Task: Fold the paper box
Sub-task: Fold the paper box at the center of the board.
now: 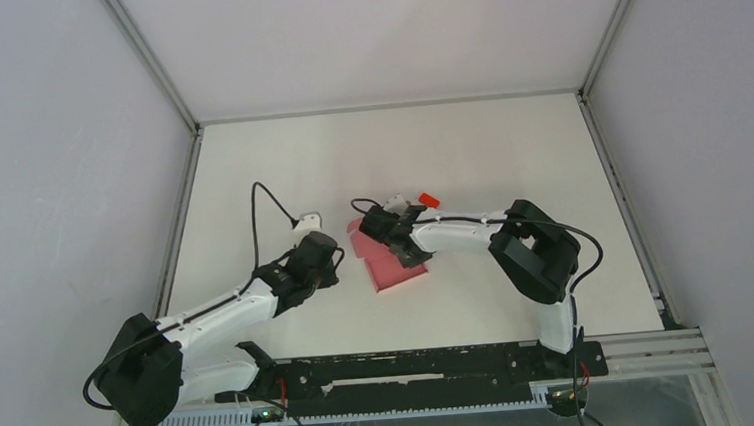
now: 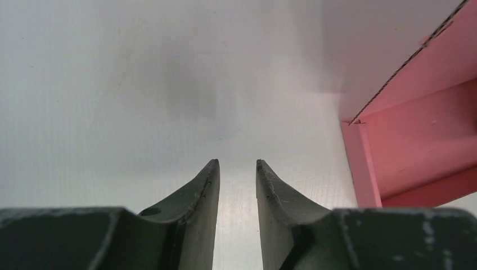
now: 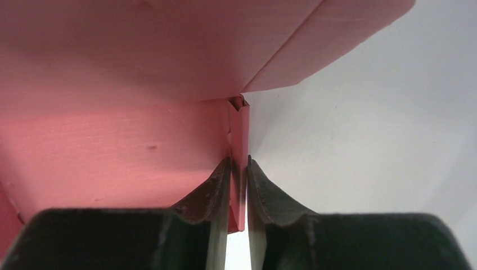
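The pink paper box [image 1: 397, 268] lies part-folded on the white table, between the two arms. My right gripper [image 1: 369, 224] reaches over it from the right. In the right wrist view its jaws [image 3: 238, 162] are shut on a thin upright wall of the box [image 3: 112, 152], one finger on each side, with a pink flap overhead. My left gripper [image 1: 334, 260] stays just left of the box and does not touch it. The left wrist view shows this gripper [image 2: 237, 164] open over bare table, with nothing between its fingers and the box's raised side [image 2: 416, 129] at the right.
A tiny red block [image 1: 428, 199] rests on the table just behind the right wrist. Grey enclosure walls and metal rails border the white table [image 1: 509, 154] on the left, far and right sides. The arm bases sit on the black rail along the near edge.
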Available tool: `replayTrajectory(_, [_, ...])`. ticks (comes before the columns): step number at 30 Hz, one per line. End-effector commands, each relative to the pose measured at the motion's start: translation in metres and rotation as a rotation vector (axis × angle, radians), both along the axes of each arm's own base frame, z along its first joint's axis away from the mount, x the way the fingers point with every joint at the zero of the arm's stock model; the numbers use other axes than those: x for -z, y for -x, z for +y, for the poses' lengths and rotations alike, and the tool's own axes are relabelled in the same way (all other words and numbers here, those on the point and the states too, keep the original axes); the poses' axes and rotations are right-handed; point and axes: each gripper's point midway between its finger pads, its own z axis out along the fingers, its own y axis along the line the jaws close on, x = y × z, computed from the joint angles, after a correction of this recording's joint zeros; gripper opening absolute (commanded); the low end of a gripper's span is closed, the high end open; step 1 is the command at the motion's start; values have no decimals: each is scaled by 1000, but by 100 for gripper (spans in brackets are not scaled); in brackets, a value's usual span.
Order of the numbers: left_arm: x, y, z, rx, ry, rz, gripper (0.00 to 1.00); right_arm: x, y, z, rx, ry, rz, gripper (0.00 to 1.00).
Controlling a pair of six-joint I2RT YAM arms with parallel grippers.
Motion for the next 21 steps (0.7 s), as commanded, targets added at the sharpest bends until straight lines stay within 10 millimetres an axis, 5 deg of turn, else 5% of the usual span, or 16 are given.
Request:
replayTrajectory(1, [-7,-9,-7,7,20,-21,35,-4,5,23,6,-180,51,27])
replayTrajectory(14, [-6,-12,-7,-1,5,-12,35,-45,3,21,30,-386,24,50])
replayTrajectory(21, [-8,-14,-8,-4,-6,-14,35,-88,-25,1,71,-509,-66,55])
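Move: The paper box's right side wall is already between the right fingertips; the tray's middle lies about 3 cm left, 2 cm back and 1 cm below that hand. The open lid's middle is some 5 cm left, 4 cm ahead and 3 cm up, and the small red block about 4 cm right, 9 cm ahead and 1 cm lower. From the left hand, the tray's middle is about 10 cm right, level fore and aft, and 3 cm below. Still astride the box's right wall, the right fingers spread and nudge it back and left by a centimetre or two, then come free and climb about 5 cm, drifting forward again. Meanwhile the wrist rolls some 25 degrees, fingertips swinging left. The left hand, touching nothing, sinks about 1 cm beside the box. ##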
